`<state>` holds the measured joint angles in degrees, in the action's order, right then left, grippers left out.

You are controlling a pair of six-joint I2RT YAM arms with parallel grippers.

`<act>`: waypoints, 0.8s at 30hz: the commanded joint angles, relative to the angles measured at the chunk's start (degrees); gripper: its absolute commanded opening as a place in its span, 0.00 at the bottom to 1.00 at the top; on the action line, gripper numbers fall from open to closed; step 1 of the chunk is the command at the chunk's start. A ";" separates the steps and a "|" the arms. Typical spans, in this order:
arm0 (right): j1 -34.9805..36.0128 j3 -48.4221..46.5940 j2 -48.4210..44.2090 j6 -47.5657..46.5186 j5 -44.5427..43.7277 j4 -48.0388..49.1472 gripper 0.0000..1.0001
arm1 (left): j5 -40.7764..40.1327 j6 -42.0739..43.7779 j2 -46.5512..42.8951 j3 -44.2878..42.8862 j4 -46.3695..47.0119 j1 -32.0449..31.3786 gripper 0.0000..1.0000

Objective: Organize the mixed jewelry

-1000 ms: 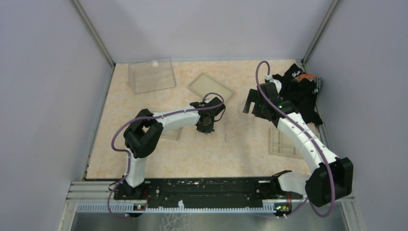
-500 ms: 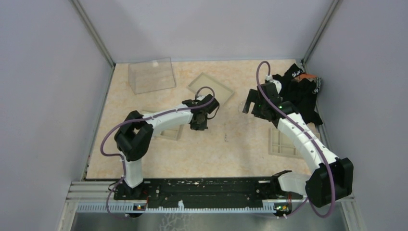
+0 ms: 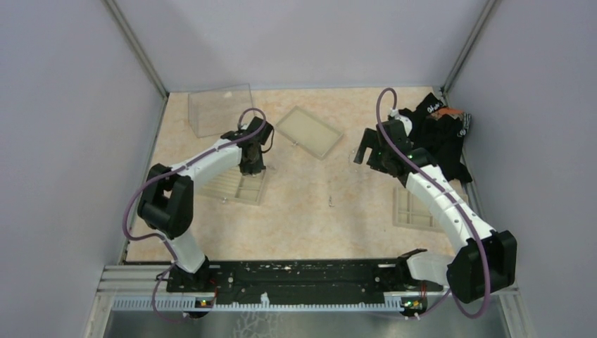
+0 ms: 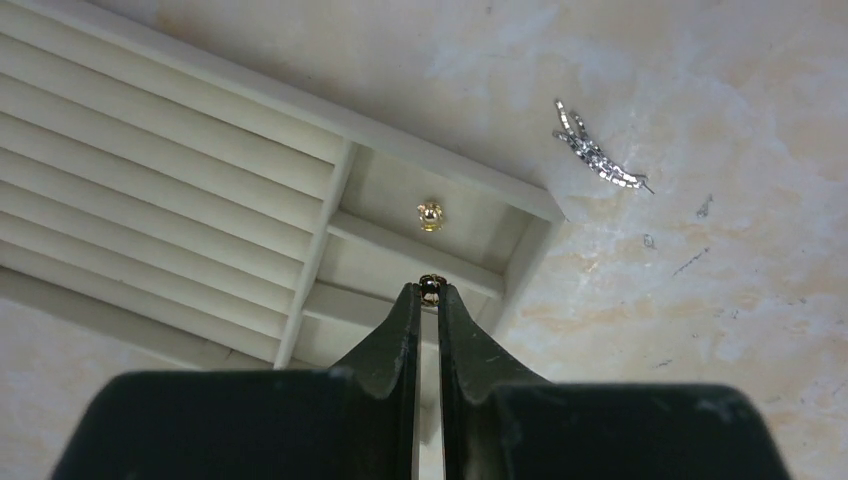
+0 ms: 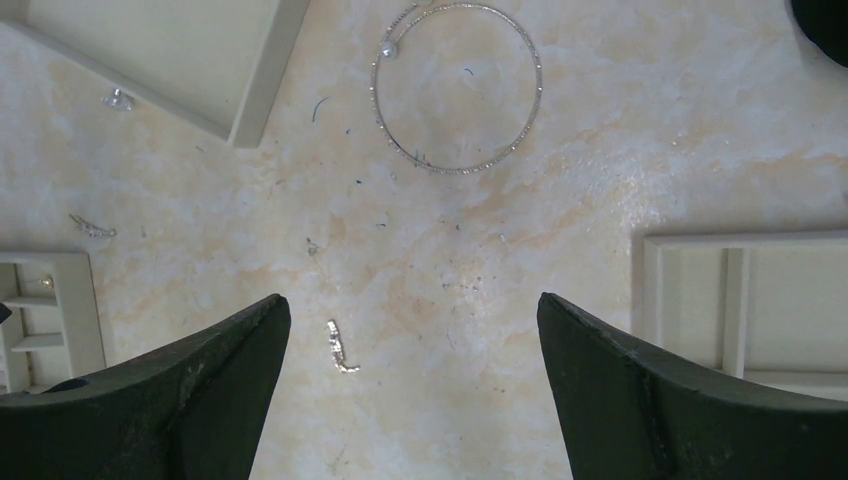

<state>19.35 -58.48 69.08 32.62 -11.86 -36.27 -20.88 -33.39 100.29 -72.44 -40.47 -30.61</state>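
My left gripper (image 4: 430, 292) is shut on a tiny dark stud (image 4: 431, 283), pinched at the very fingertips. It hangs over the small compartments of a beige slotted tray (image 4: 200, 140), where a gold stud (image 4: 430, 214) lies. A silvery leaf-shaped piece (image 4: 598, 155) rests on the table beside that tray. In the top view the left gripper (image 3: 252, 167) stands at the tray's far corner (image 3: 239, 189). My right gripper (image 5: 412, 310) is open above the table. A thin silvery loop (image 5: 460, 171) lies ahead of it, and a small silvery piece (image 5: 340, 348) sits near its left finger.
A clear plastic box (image 3: 222, 113) stands at the back left, with a flat beige tray (image 3: 308, 132) next to it. Another compartmented tray (image 3: 415, 209) lies under the right arm. A black cloth heap (image 3: 440, 134) fills the back right corner.
The left arm has swung left from the middle of the table to the slotted tray, still shut on the stud. The right arm has not moved.
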 commanded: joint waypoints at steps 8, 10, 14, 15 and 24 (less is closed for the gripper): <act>-0.08 -1.47 0.97 2.07 -0.10 2.23 0.92 | -1.23 4.46 2.67 -0.95 4.89 2.56 0.39; -0.08 -1.56 1.10 2.28 -0.16 2.10 0.92 | -1.02 5.07 2.88 -1.77 5.04 2.58 0.48; -0.08 -1.78 1.10 2.57 -0.97 1.37 0.92 | 1.62 5.92 0.59 -3.84 4.43 1.64 0.48; -0.10 -1.69 0.95 2.68 -1.38 1.19 0.92 | 2.45 6.42 -0.37 -3.89 4.89 0.90 0.49; -0.06 0.20 -0.51 2.12 0.54 1.50 0.90 | 5.61 8.02 1.25 -6.75 4.57 -7.95 0.55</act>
<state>19.35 -58.48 70.26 34.76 -12.51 -36.07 -16.95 -26.37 100.38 -76.77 -35.90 -35.14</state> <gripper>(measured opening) 0.913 0.543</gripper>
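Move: The back right compartment of the ribbed tray, meant for the gold stud already pinched in the left fingers, is about 2 cm ahead of that hand, 1 cm left and 4 cm below. Another gold stud already lies inside, about 3 cm ahead and 1 cm left. The silver chain lies some 5 cm ahead and 4 cm right, the ribbed section's middle 10 cm left and 1 cm back. From the right hand the compartment is roughly 30 cm left, 4 cm ahead and 14 cm below. The held gold stud is carried slightly farther into place over the compartment, the left hand easing about 1.5 cm forward, 1 cm left and 1 cm down, while its fingers open to roughly half and let go of it. Empty and still open, that hand then swings right some 6 cm and rises about 4 cm, leaving the tray for the bare table and turning about 10 degrees clockwise. ##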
